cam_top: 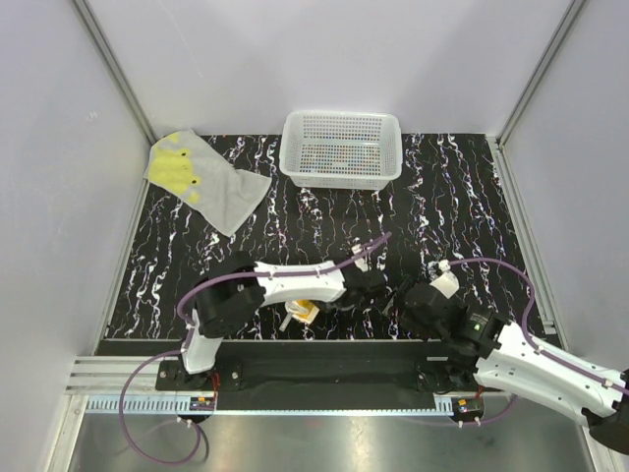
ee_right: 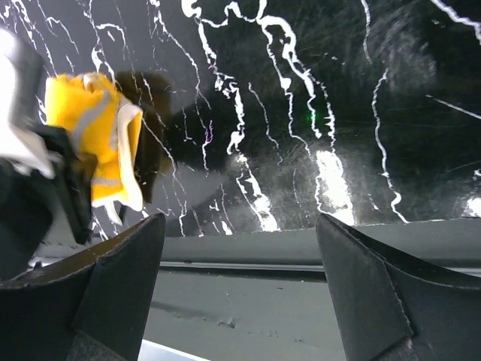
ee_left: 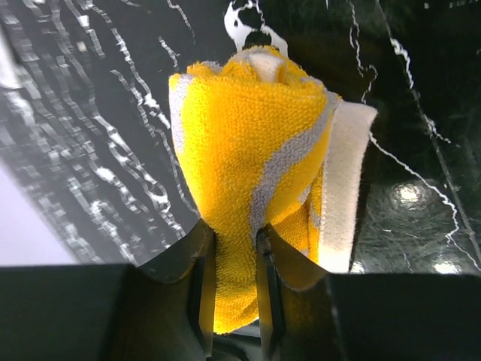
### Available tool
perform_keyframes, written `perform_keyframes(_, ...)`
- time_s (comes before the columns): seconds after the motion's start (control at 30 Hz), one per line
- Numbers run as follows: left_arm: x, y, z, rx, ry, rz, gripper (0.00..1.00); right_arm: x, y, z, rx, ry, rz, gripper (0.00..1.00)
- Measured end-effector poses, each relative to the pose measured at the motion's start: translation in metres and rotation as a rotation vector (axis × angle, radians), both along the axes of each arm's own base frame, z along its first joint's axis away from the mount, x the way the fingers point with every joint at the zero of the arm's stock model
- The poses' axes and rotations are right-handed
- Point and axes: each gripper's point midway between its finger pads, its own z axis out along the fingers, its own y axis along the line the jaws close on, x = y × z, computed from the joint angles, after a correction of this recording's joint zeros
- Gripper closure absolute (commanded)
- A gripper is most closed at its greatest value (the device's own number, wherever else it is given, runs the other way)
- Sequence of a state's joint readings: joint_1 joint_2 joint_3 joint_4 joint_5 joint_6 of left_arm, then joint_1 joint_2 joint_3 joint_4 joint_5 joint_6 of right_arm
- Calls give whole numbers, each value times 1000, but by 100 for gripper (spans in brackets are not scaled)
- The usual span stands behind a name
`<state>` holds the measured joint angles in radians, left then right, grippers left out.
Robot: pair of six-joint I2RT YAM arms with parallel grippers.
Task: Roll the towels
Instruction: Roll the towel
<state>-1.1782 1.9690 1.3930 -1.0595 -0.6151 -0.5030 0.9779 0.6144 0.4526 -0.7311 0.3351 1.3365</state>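
The yellow towel (ee_left: 248, 165) is a tight roll with grey-white stripes, and my left gripper (ee_left: 233, 282) is shut on its lower end, holding it just above the black marbled table. From above, the same roll (cam_top: 303, 314) shows near the table's front edge, under the left gripper (cam_top: 319, 307). My right gripper (ee_right: 240, 256) stands open and empty to the right of the roll (ee_right: 94, 139), apart from it; in the top view it (cam_top: 408, 307) is near the front edge. The grey towel (cam_top: 201, 177) with yellow-green blotches lies spread flat at the back left.
A white perforated basket (cam_top: 341, 169) stands at the back middle of the table. The table's near edge and a metal rail (ee_right: 248, 263) run just under the right gripper. Grey walls close off the left, back and right sides.
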Motion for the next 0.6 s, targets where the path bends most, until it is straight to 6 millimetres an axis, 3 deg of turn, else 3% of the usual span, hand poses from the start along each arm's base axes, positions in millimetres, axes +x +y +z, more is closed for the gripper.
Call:
perform_keyframes(0.17,-13,3,-4,94,-44,-29,36,0,-7,3,-7,-11,-14,10)
perform_keyframes(0.4,-20,0,-12,104,-72,-32,28,-3,-24,19,-7,-46,-46,10)
perform_keyframes(0.6,-20,0,-7,146,-132,-68,6,-6,-38,31,8,-73,-79,10)
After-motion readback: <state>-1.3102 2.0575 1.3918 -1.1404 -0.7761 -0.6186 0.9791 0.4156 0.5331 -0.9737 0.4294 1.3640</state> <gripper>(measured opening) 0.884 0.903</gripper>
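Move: The rolled yellow towel is already pinched in the left gripper near its near end; its middle lies about 2 cm ahead of that hand, level sideways and about 1 cm below. The table's near edge is some 11 cm back, straight behind; the basket's middle is roughly 30 cm ahead and 7 cm right. From the right hand, the roll's middle lies about 18 cm left, 4 cm ahead and 6 cm down. Let go of the roll with the left gripper: spread the fingers from nearly shut to almost fully open while easing back about 2 cm towards the near table edge, sinking roughly 1 cm and rising slightly at the end, so that they straddle the roll's near part. Meanwhile draw the open, empty right gripper about 4 cm right and 3 cm up, away from the roll. ##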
